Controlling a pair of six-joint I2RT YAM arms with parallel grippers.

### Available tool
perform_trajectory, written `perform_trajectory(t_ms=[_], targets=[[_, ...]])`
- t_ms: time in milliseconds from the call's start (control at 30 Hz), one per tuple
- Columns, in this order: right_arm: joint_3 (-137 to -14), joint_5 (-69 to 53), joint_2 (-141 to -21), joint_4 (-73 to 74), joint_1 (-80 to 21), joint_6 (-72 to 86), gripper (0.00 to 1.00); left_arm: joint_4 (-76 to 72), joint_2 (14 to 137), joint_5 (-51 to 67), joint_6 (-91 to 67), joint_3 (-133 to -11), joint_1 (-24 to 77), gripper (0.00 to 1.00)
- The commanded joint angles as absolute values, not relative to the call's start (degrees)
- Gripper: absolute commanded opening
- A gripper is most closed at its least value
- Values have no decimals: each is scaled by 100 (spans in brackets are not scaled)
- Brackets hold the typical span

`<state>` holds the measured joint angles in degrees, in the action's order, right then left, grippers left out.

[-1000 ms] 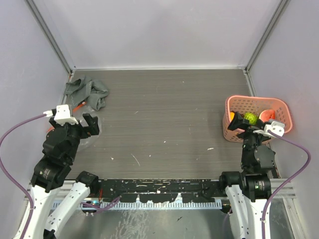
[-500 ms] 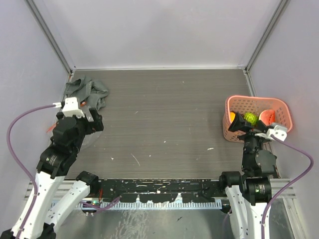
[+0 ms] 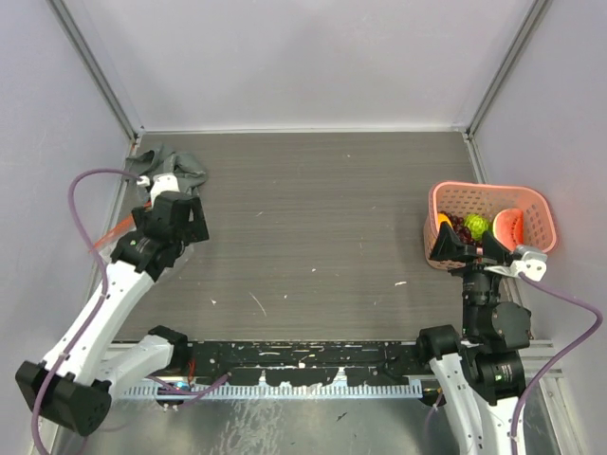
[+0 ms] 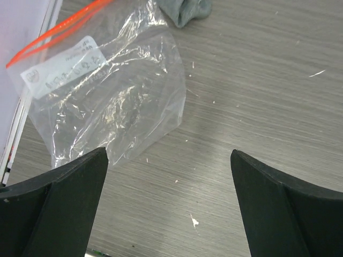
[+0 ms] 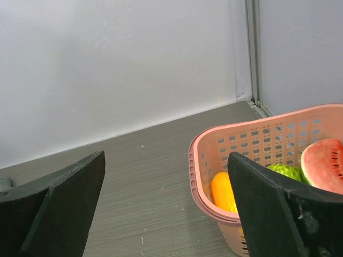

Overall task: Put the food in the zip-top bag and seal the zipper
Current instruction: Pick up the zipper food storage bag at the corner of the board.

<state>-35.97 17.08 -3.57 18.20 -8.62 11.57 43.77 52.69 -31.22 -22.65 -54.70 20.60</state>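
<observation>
The clear zip-top bag (image 4: 107, 101) lies flat and empty on the table at the far left. Its red-orange zipper (image 4: 59, 29) runs along the far edge and also shows in the top view (image 3: 109, 235). My left gripper (image 4: 167, 160) is open and empty, above the table just right of the bag's near corner. In the top view, the left gripper (image 3: 177, 227) covers most of the bag. The food sits in the pink basket (image 5: 214, 139): watermelon slice (image 5: 321, 163), green fruit (image 5: 286, 171), orange piece (image 5: 222, 190), grapes (image 3: 460, 226). My right gripper (image 5: 166, 155) is open and empty, at the basket's near left side.
A grey cloth (image 3: 175, 171) lies bunched at the back left, just beyond the bag; it also shows in the left wrist view (image 4: 187, 10). The pink basket (image 3: 531, 204) stands against the right wall. Grey walls enclose the table on three sides.
My left gripper has moved away from the base and to the right, over the bag toward the grey cloth. My right gripper has shifted slightly at the basket's near side.
</observation>
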Motion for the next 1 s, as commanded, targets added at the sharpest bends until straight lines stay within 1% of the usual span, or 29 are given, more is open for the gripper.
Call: perform_trajectory(t_ms=[0,67,267,500,700,833,967], targets=[[-3698,1983,-256,1705,-1076,1211,100,4228,5742,-3370,-2499,-5700,1971,98],[-3687,2014,-217,1696,-1157,1212,100,4083,6025,-3277,-2535,-5694,1873,100],[-3670,2069,-134,1697,-1329,1186,100,3733,6959,-2705,-2653,-5784,1317,96],[-3672,2062,-58,1731,-1413,1182,100,3376,8083,-2512,-2558,-5980,999,91],[-3681,2076,-32,1757,-1414,1146,100,3190,8828,-2315,-2602,-6149,768,80],[-3687,2091,-31,1767,-1411,1133,100,3152,9138,-2272,-2687,-6154,704,65],[-3678,2066,-26,1771,-1415,1125,100,3187,9315,-2294,-2722,-6123,699,36]])
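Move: The zip-top bag's near right corner lies about 8 cm ahead of the left hand, 3 cm to its left and 17 cm below. The bag's orange zipper is some 13 cm ahead and 18 cm to the left, the grey cloth about 24 cm ahead and 8 cm left, both at table height. From the right hand that corner is roughly 65 cm left, 16 cm ahead and 30 cm below. The left hand sinks 15 cm and forward 7 onto the bag's near corner, tipping down 25 degrees, fingers half closing. ##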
